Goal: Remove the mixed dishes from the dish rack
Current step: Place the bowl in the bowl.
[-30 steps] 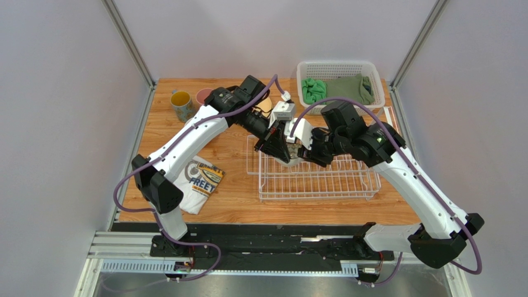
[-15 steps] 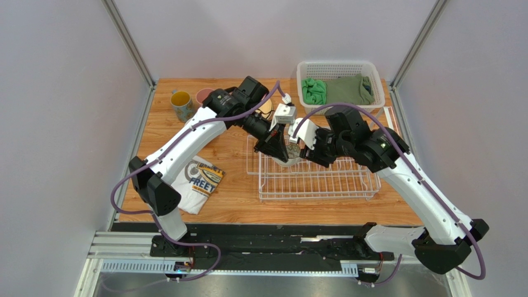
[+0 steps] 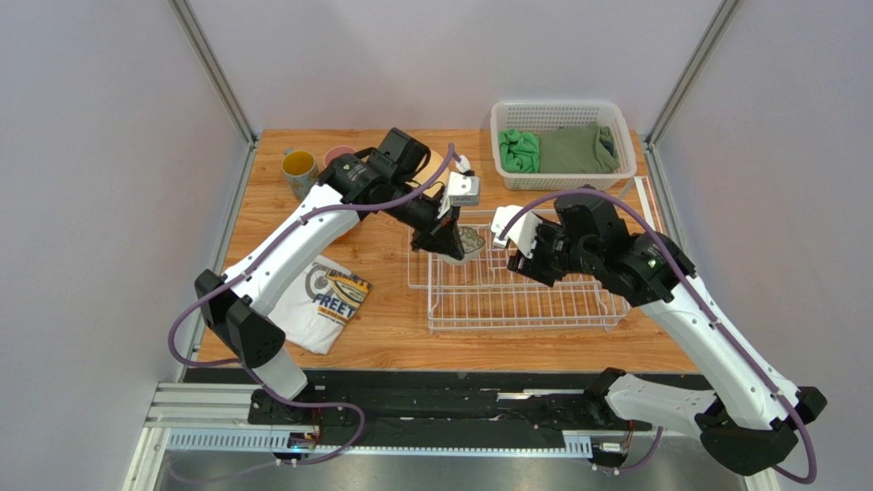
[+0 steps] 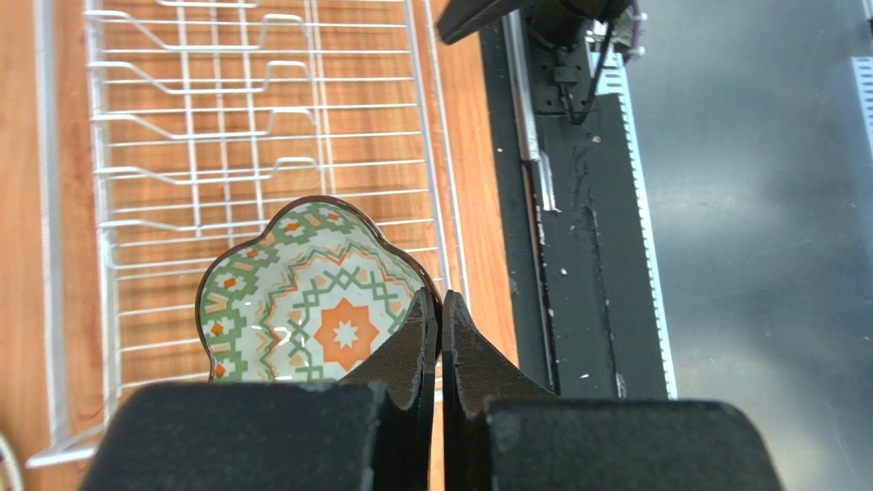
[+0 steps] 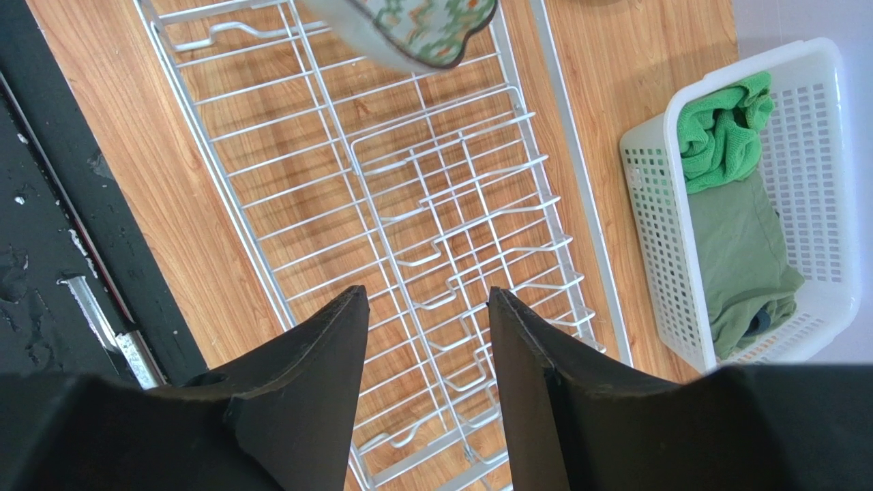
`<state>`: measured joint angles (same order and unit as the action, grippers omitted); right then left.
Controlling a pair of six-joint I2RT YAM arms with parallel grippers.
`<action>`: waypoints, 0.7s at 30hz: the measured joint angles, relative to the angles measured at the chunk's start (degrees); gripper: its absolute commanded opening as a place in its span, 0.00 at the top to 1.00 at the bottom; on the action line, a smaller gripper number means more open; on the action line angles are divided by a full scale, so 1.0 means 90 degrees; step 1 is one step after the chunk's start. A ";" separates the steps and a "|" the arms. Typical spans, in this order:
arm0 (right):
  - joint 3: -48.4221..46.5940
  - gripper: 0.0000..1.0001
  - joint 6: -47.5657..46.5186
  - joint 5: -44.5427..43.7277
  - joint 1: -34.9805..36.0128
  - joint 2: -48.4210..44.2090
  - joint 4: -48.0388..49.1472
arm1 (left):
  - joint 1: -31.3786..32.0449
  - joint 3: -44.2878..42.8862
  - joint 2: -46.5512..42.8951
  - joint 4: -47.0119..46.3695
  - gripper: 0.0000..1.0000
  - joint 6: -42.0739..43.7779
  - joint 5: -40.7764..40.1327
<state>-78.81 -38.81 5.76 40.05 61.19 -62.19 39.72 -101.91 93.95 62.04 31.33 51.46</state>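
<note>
A small white bowl (image 4: 307,302) with a green and orange pattern and a dark rim hangs over the left end of the white wire dish rack (image 4: 256,133). My left gripper (image 4: 441,307) is shut on its rim. From above, the bowl (image 3: 471,241) sits at the left gripper (image 3: 452,246), over the rack's (image 3: 523,297) far left corner. My right gripper (image 5: 428,297) is open with nothing between its fingers, above the bare rack wires (image 5: 410,205). It (image 3: 515,264) hangs just right of the bowl (image 5: 410,26), apart from it.
A light-blue mug (image 3: 300,169) and a pink cup (image 3: 336,157) stand at the table's far left. A white perforated basket (image 3: 564,113) with green cloths (image 5: 728,133) is at the far right. A printed T-shirt (image 3: 333,292) lies left of the rack.
The right gripper opened and drew back to the right, away from the bowl. The left gripper carried the bowl a little left and farther back over the rack.
</note>
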 measured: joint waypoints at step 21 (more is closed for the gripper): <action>0.0758 0.49 0.0005 -0.0117 -0.0002 -0.0393 0.0104 | -0.1851 0.0342 -0.0743 -0.0840 1.00 -0.0648 -0.1649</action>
<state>-71.99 -38.76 4.71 40.03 57.65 -61.25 23.07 -98.83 87.26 54.48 25.50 36.62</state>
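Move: The left hand already holds the patterned bowl. The bowl stack it is being taken to lies about 19 cm ahead, 25 cm to the left and 18 cm below, mostly hidden under the forearm. The plates lie some 32 cm ahead and 8 cm left; the pink cup stands about 29 cm ahead and 23 cm left. From the empty right hand, the stack is roughly 18 cm ahead, 37 cm left and 17 cm below. Forward and to its left, slowly at first and then quickening, the left hand carries the patterned bowl about 15 cm off the rack towards the bowl stack, rising nearly 3 cm before sinking a little. The wrist swings some 30 degrees counter-clockwise while the shut fingers keep their pinch on the rim. The right hand, fingers still apart and empty, sinks a few centimetres above the rack. ##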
